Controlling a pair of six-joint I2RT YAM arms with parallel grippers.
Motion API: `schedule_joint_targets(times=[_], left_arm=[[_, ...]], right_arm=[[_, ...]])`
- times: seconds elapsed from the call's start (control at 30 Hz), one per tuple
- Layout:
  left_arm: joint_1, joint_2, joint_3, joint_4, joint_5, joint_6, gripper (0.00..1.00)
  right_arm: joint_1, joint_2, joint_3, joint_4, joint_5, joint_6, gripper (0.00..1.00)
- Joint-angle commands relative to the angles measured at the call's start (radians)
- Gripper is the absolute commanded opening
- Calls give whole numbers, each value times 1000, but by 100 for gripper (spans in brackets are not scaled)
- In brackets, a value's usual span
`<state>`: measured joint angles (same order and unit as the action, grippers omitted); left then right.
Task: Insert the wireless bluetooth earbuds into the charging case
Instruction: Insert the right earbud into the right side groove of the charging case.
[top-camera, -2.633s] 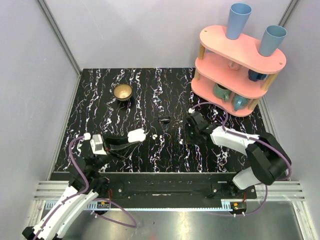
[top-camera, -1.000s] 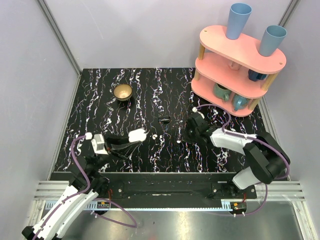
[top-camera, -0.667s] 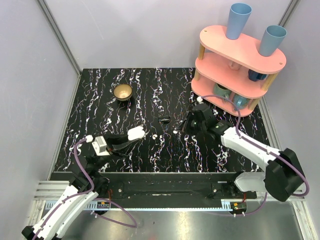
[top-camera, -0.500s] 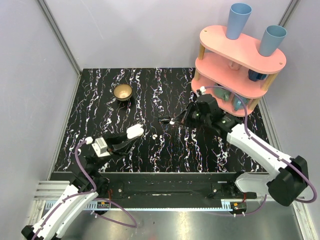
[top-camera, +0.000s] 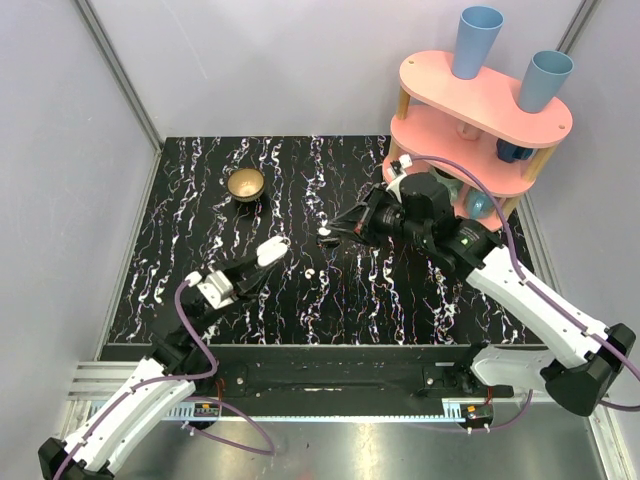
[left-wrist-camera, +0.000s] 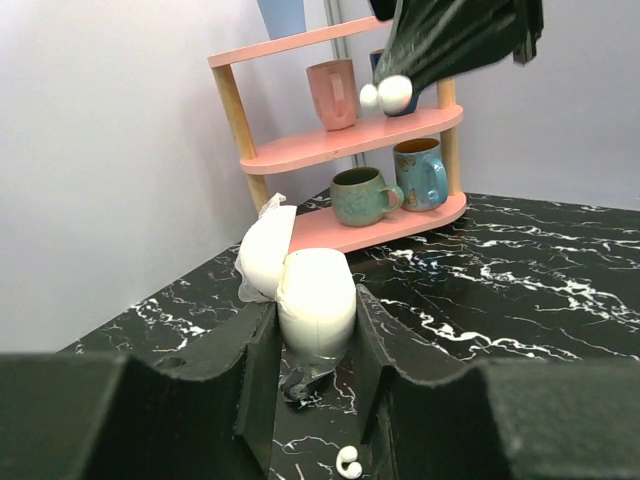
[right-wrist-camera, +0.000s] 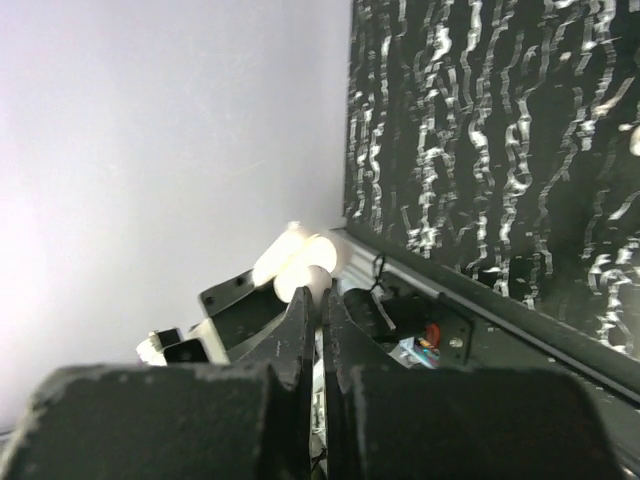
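The white charging case (top-camera: 272, 250) is off the table, lid open, with my left gripper (top-camera: 268, 256) shut on it. In the left wrist view the case (left-wrist-camera: 316, 298) sits upright between the fingers (left-wrist-camera: 258, 370). My right gripper (top-camera: 330, 232) hovers right of the case, shut on one white earbud (left-wrist-camera: 395, 93). That earbud (right-wrist-camera: 304, 281) shows at the fingertips in the right wrist view, with the case (right-wrist-camera: 300, 248) just beyond it. Another earbud (top-camera: 311, 272) lies on the black marble table (top-camera: 200, 200), below the case (left-wrist-camera: 349, 462).
A small black block (top-camera: 324, 241) lies on the table under the right gripper's tip. A brass bowl (top-camera: 245, 184) stands at the far left. A pink three-tier shelf (top-camera: 480, 110) with mugs and blue cups fills the far right corner.
The right arm has risen off the table and swung left and away with the earbud. The left gripper has carried the case slightly away.
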<state>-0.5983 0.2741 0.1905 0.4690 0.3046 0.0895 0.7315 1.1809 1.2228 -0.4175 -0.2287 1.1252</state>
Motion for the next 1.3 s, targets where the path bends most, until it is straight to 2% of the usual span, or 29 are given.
schedule_joint_targets(times=[0.0, 0.13, 0.23, 0.4, 0.5, 0.67, 0.83, 1.27], left_arm=[[-3, 13, 46, 106, -38, 65, 0], [-3, 5, 41, 111, -44, 70, 0], [-3, -4, 37, 111, -47, 75, 0], [-3, 4, 35, 115, -53, 88, 0], [-3, 14, 36, 123, -61, 102, 0], [-3, 34, 35, 119, -97, 134, 0], [-3, 48, 41, 109, -119, 185, 0], [-3, 54, 64, 91, -55, 188, 0]], right_arm=[[43, 46, 139, 1, 14, 103, 0], [68, 141, 268, -151, 60, 166, 0], [75, 227, 368, -245, 22, 220, 0], [124, 359, 568, -416, 35, 202, 0], [146, 401, 633, -477, 54, 203, 0], [164, 405, 641, -529, 117, 228, 0], [170, 421, 647, -547, 115, 235, 0], [178, 506, 692, -566, 104, 239, 0]])
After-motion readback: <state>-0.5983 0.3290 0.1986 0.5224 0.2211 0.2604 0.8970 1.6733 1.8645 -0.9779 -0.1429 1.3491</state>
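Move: From the right hand, with the earbud already pinched, the open charging case in the left hand lies about 11 cm left, 1 cm back and 6 cm below. Roughly 30 cm below the right hand, on the table, the other earbud lies 6 cm ahead and 4 cm left, and a black object 16 cm ahead and 1 cm right. From the left hand, the pinched earbud is some 2 cm ahead, 12 cm right and 7 cm higher. Right hand carries its earbud 8 cm left, up then down, towards the case; left eases 2 cm forward. ##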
